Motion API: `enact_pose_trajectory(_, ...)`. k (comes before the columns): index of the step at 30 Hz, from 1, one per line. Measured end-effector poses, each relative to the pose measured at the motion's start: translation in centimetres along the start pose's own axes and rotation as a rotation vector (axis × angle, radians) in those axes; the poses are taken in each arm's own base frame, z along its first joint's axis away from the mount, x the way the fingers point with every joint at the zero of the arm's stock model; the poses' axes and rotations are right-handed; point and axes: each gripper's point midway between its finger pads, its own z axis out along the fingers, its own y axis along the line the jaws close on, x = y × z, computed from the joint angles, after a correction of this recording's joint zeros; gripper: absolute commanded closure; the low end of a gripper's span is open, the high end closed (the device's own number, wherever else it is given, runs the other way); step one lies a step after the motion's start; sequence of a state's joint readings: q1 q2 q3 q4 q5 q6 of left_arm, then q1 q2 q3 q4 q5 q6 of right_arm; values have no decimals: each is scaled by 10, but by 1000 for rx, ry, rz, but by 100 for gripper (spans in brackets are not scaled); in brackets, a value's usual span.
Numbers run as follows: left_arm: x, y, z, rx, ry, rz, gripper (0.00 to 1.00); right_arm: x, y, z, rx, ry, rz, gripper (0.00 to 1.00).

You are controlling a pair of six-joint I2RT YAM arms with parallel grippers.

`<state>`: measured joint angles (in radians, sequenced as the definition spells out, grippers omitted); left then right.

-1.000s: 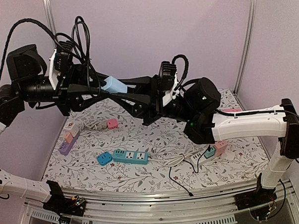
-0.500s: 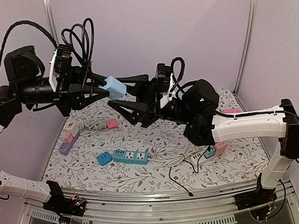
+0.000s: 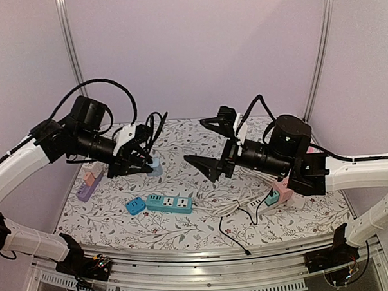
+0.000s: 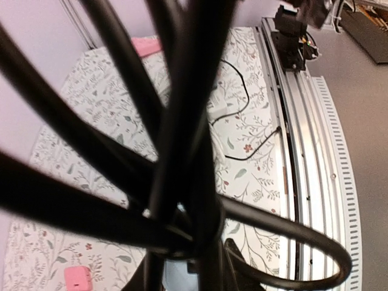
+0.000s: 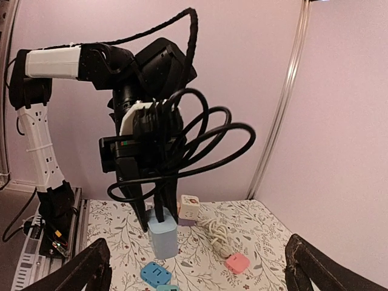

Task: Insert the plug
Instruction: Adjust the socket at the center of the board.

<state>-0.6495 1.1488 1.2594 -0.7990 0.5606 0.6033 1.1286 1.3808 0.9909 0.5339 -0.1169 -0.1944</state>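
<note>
The plug (image 3: 155, 167) is a light blue block with a looped black cable coming out of its top. My left gripper (image 3: 146, 165) is shut on it, holding it upright well above the table at the left. In the right wrist view the plug (image 5: 162, 237) hangs between the left gripper's dark fingers (image 5: 134, 200). In the left wrist view blurred cable loops hide almost everything, and only a pale blue patch of the plug (image 4: 176, 277) shows. My right gripper (image 3: 209, 145) is open and empty, right of the plug and facing it. A teal power strip (image 3: 169, 202) lies in front of the plug.
A small blue adapter (image 3: 136, 205) lies beside the teal strip. A purple, pink and white socket stack (image 3: 89, 179) sits at the left edge. A white cord coil (image 5: 215, 233) and a pink cube (image 5: 237, 262) lie behind the plug. Pink and teal adapters (image 3: 283, 192) sit on a white strip at the right, near a loose black cable (image 3: 233, 237).
Both arms have come down from high above the table. The right gripper opened, left the plug and drew back to the right. The left arm lowered the plug towards the table's left side.
</note>
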Motion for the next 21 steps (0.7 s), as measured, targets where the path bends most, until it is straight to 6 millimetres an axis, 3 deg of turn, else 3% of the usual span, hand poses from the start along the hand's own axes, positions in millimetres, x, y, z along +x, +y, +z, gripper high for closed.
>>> enact_pose_trajectory(3,50,-10,37,124,78,-64,100,27,-20,-22,89,80,-6,1)
enact_pose_trajectory(5,72,-18,56,201,105,-102,100,51,-28,-36,126,147,-6,1)
enact_pose_trajectory(7,89,-23,76,266,116,-126,100,75,-31,-49,146,209,-6,1)
enact_pose_trajectory(10,105,-25,95,308,110,-110,100,95,-35,-64,160,264,-10,1)
enact_pose_trajectory(15,118,-9,115,308,70,-68,100,98,-46,-72,181,274,-22,1)
enact_pose_trajectory(21,152,6,121,289,81,-45,100,110,-51,-71,177,301,-36,1)
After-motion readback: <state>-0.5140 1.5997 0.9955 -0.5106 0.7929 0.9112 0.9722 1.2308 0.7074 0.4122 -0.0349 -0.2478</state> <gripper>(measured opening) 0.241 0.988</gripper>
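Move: The left hand, still holding the pale blue block, has the middle of the teal power strip about 4 cm ahead, level sideways and some 28 cm below. From that hand, the blue adapter lies 13 cm left and 3 cm ahead, and the white cable bundle about 19 cm right and 2 cm ahead, both on the table. From the empty right hand the strip lies about 6 cm ahead, 12 cm left and 35 cm down. Lower the left gripper with the pale blue block about 19 cm towards the teal strip, fast at first, then slower while easing 4 to 5 cm forward; keep the grip and turn the wrist some 15 degrees, partly clockwise, fingers slightly steeper down. Meanwhile sink the empty right gripper about 10 cm, swinging it right and a little forward, jaws still wide open. ##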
